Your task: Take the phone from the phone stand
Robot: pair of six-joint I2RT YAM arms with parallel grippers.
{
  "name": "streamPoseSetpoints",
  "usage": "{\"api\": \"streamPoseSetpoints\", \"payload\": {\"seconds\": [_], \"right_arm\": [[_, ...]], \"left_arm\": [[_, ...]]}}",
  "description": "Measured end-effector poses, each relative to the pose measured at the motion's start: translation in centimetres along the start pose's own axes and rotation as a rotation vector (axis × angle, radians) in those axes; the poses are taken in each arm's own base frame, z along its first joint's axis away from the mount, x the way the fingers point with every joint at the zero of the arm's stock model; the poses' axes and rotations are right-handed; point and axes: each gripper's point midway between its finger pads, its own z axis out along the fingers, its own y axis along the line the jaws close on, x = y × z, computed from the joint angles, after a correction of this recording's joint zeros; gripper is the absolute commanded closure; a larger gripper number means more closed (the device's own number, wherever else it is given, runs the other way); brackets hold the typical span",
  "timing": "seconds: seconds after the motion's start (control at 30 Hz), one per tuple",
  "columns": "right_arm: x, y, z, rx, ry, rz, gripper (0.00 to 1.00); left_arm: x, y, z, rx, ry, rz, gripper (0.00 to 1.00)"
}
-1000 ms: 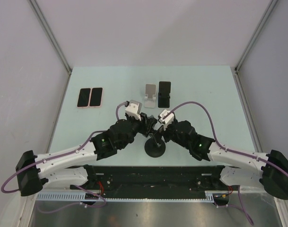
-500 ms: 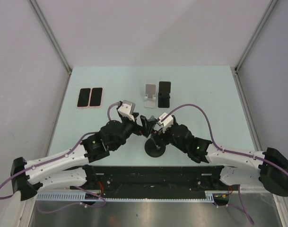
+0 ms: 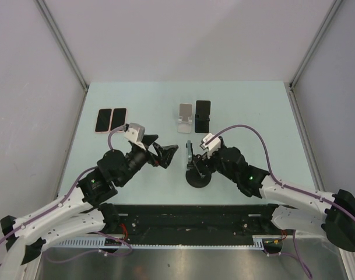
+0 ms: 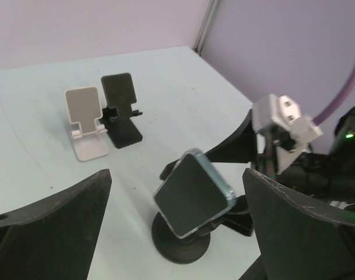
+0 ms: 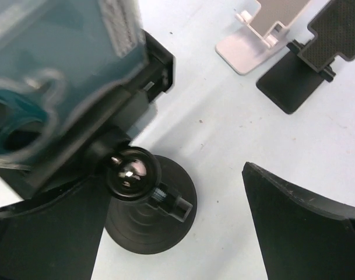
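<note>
The phone (image 4: 193, 195) has a dark screen and a pale blue case, and sits tilted in the clamp of a black phone stand (image 4: 180, 249) with a round base. My left gripper (image 4: 177, 230) is open and stands back from the phone, which shows between its fingers. From above, the left gripper (image 3: 165, 156) is to the left of the stand (image 3: 198, 179). In the right wrist view the phone's teal back (image 5: 55, 70) fills the top left, above the stand's ball joint (image 5: 129, 170). My right gripper (image 5: 171, 233) is open astride the stand's base, its right finger well apart from it.
A white stand (image 3: 185, 118) and a second black stand (image 3: 203, 115), both without phones, are at the table's back middle. Two phones (image 3: 111, 120) lie flat side by side at the back left. Cables run along both arms.
My left gripper has opened and drawn back to the left, away from the phone. The stand with the phone has shifted slightly to the right, and the right gripper with it.
</note>
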Motion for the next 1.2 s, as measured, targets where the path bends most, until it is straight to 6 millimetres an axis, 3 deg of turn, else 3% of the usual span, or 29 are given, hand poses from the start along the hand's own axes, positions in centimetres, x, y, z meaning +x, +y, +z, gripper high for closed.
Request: {"api": "streamPoseSetpoints", "payload": {"seconds": [0.1,0.33,0.57,0.77,0.9,1.03,1.2], "right_arm": [[-0.5,0.6,-0.9,-0.025,0.002,-0.008,0.02],[-4.4,1.6,-3.8,-0.089,-0.062,0.019,0.02],[-5.1,2.2,-6.4,-0.122,-0.044,0.108,0.02],[-10.8,4.2,-8.0,-0.173,-0.139,0.241,0.03],[-12.8,5.4,-6.7,-0.146,-0.144,0.298,0.05],[-12.2,5.6,-3.7,-0.041,-0.080,0.309,0.14],[-10.6,5.4,-1.2,0.058,-0.009,0.293,0.34]], "left_arm": [[1.0,1.0,0.0,-0.019,0.033,0.011,0.00],[1.9,1.9,-0.1,-0.025,0.076,0.022,0.00],[2.5,2.1,-0.2,-0.029,0.102,0.035,0.00],[2.9,2.9,-0.4,-0.063,0.118,0.058,0.00],[2.6,3.8,-0.8,-0.106,0.105,0.062,0.00],[1.8,4.5,-1.6,-0.135,0.076,0.058,0.00],[2.1,5.7,-2.4,-0.174,0.073,0.060,0.00]]}}
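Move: Beside the right hand, about 5 cm to its left, 1 cm ahead and some 3 cm higher, is the phone, on edge in the black phone stand, whose round base sits roughly 14 cm below the hand, 2 cm back and 1 cm left. The white stand is about 25 cm ahead and 7 cm left, the black folding stand 25 cm ahead and 1 cm right, both 12 cm lower. From the left hand the phone is 5 cm ahead, 8 cm right, 13 cm below. Backing out from behind the phone with open fingers, the right hand draws back and climbs about 13 cm, its left side rolling up some 20 degrees, then swings left and forward and sinks a few centimetres over the phone, fingers starting to close and wrist turning a little clockwise. The left hand, still wide open, sinks, then shifts left, about 5 cm. ##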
